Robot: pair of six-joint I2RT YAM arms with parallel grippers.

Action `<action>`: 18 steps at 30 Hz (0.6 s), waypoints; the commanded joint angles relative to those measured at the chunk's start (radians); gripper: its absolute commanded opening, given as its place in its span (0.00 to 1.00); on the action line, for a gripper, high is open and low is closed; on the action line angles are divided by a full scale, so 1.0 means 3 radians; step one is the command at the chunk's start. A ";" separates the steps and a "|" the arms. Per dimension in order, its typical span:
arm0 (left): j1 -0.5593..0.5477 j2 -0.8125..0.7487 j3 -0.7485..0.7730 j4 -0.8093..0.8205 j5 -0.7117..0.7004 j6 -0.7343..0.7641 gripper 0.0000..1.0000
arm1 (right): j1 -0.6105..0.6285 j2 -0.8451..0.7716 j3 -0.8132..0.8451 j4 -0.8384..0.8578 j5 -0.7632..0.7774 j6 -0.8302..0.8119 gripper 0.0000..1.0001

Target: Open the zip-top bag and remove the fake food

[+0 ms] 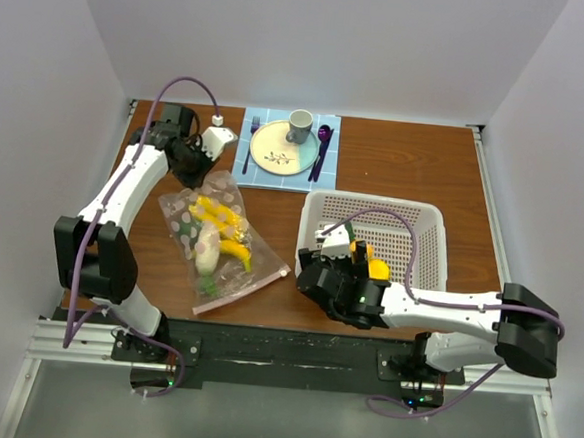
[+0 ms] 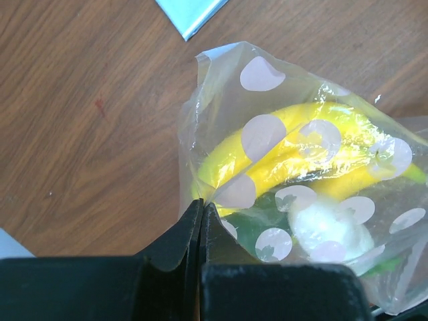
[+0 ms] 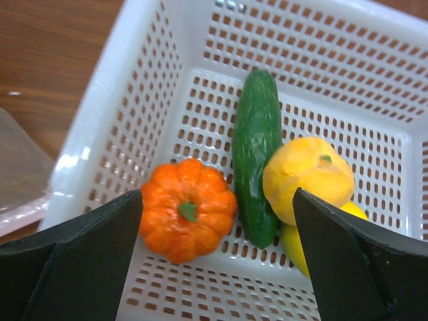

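The clear dotted zip-top bag (image 1: 222,242) lies on the table left of centre, its pink zipper strip (image 1: 242,294) at the near end. Fake food inside it includes a yellow banana (image 2: 294,144) and a white piece (image 2: 328,227). My left gripper (image 2: 200,208) is shut on the bag's far edge, at the end away from the zipper (image 1: 207,176). My right gripper (image 3: 217,200) hangs open over the near left corner of the white basket (image 3: 100,120). Below it lie a ribbed orange piece (image 3: 187,208), a green cucumber (image 3: 257,150) and two yellow fruits (image 3: 307,177), none of them held.
The white perforated basket (image 1: 427,223) stands right of centre. At the back lies a blue placemat (image 1: 244,161) with a plate (image 1: 277,150), a cup (image 1: 300,125), a fork and a purple spoon (image 1: 322,141). White walls close in the table's sides and back.
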 commanded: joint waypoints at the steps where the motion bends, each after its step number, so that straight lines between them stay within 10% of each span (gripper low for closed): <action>1: 0.0006 -0.0168 -0.0198 -0.0012 -0.0183 0.0011 0.00 | 0.0254 0.0000 0.0266 0.0300 0.0297 -0.0371 0.99; 5: 0.0006 -0.0137 -0.0709 0.0381 -0.0526 0.0052 0.00 | 0.0683 0.0056 0.0282 0.0730 0.0034 -0.0740 0.98; 18: 0.0006 0.0170 -0.1089 0.0894 -0.0848 0.0108 0.00 | 0.0720 0.0940 0.0219 0.2075 -0.1077 -0.1160 0.52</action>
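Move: The bag's open mouth centres about 20 cm to the right hand's left, 10 back and 10 below. Its slider corner is nearer, some 9 left and 5 back. The small banana inside lies about 21 left, 2 back; the pumpkin in the bin is almost under the hand, 3 back. From the left hand, the mouth is roughly 20 cm back, 9 right and 14 below; the big bananas lie 4 back, 3 right and 13 below. Still pinching the closed-end corner of the bag, the left hand lowers it about 10 cm, drawing it slightly left and back. The empty right hand leaves the bin for the bag's mouth, about 14 cm left and 7 back, rising a little over the bin wall before sinking, turning some 30 degrees counter-clockwise while its fingers narrow from wide open to about half. ##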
